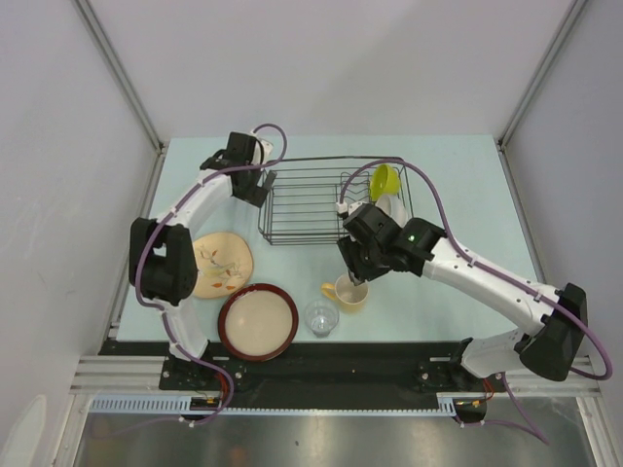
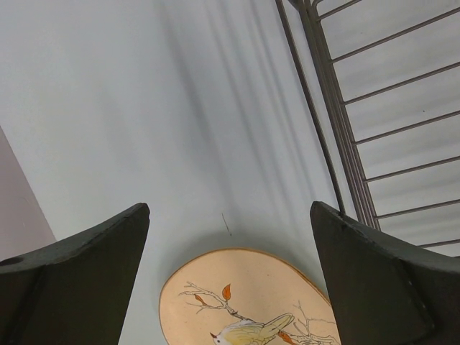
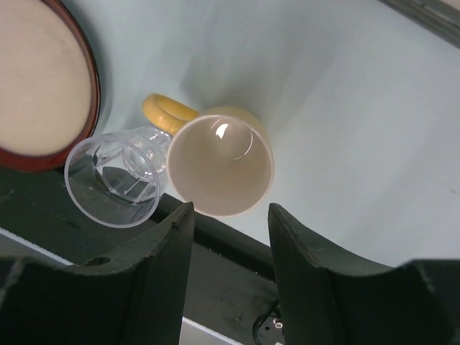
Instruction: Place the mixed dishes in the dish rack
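The black wire dish rack (image 1: 321,160) stands at the back middle, with the lime green bowl (image 1: 384,180) and a small pale saucer (image 1: 393,207) on edge at its right end. The floral plate (image 1: 222,263), red-rimmed dish (image 1: 258,321), clear glass (image 1: 320,317) and yellow mug (image 1: 348,292) lie on the table in front. My right gripper (image 1: 356,274) is open just above the mug (image 3: 221,167), with the glass (image 3: 115,180) beside it. My left gripper (image 1: 255,185) is open and empty by the rack's left end, above the plate (image 2: 251,302).
The rack's wires (image 2: 338,108) run along the right side of the left wrist view. The red-rimmed dish (image 3: 43,79) lies just left of the glass. The table's black front edge (image 3: 237,251) runs right under the mug and glass. Grey walls enclose the table.
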`<state>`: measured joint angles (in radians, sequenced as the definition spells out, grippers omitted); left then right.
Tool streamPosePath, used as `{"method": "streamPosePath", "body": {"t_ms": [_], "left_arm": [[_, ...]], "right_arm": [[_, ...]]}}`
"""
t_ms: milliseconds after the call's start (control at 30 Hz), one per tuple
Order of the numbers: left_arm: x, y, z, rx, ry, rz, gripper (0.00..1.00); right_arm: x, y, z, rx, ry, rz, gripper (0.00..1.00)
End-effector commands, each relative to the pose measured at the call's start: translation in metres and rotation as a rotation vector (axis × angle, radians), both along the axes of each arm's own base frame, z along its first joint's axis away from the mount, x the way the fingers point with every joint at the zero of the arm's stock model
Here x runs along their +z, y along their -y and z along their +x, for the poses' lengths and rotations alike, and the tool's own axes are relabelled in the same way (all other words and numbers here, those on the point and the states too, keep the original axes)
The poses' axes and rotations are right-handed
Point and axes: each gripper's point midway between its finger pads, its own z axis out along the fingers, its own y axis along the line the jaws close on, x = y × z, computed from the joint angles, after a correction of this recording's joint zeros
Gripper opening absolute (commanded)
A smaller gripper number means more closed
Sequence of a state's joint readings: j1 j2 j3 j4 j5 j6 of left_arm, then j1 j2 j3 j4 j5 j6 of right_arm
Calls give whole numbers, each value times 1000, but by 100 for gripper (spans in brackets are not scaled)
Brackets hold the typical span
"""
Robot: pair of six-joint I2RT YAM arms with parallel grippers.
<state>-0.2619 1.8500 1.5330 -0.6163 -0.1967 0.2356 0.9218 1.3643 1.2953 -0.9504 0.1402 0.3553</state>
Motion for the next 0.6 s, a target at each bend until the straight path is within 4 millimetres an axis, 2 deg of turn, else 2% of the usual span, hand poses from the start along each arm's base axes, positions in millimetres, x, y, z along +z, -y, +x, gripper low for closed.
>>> {"method": "streamPosePath", "body": {"t_ms": [0,133,267,400,433,567], "left_arm": [[11,23,12,-10,41,-47,100],[9,23,10,-5,34,-48,100],[21,22,4,-18,50,-53,100],[52,22,-4,-37,95,-77,100],[66,20,-7,-38,121,-85,100],[87,8,-20,-43,144,-92,100]], "right_arm": [[10,-10,-11,28,-9,92,50],[8,-14,-16,50,-24,115,50],[2,-26,-19,85,-49,128,50],[-11,-42,-22,120,-85,128,50],[-15,-43,-23,125,-96,121,50],[-33,-50,-30,161,-122,70,49]]}}
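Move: The mug is almost right under the right hand, about 1 cm ahead, 2 cm to the left and 13 cm down. The glass stands beside the mug, roughly 5 cm back and 8 cm left of the hand; the brown-rimmed plate lies some 24 cm left and 5 cm back. The dish rack's middle is about 24 cm ahead and 5 cm left. From the left hand the mug is about 25 cm back and 29 cm right. The right hand, empty and half open, heads for the glass-side rim of the mug without reaching it: first easing back, then swinging left above the mug, about 4 cm in all, and sinking 2 to 3 cm at the end. The wrist tips a little more downward and turns slightly counter-clockwise. The left hand, wide open by the rack's left end, lifts about 3 cm late on. ##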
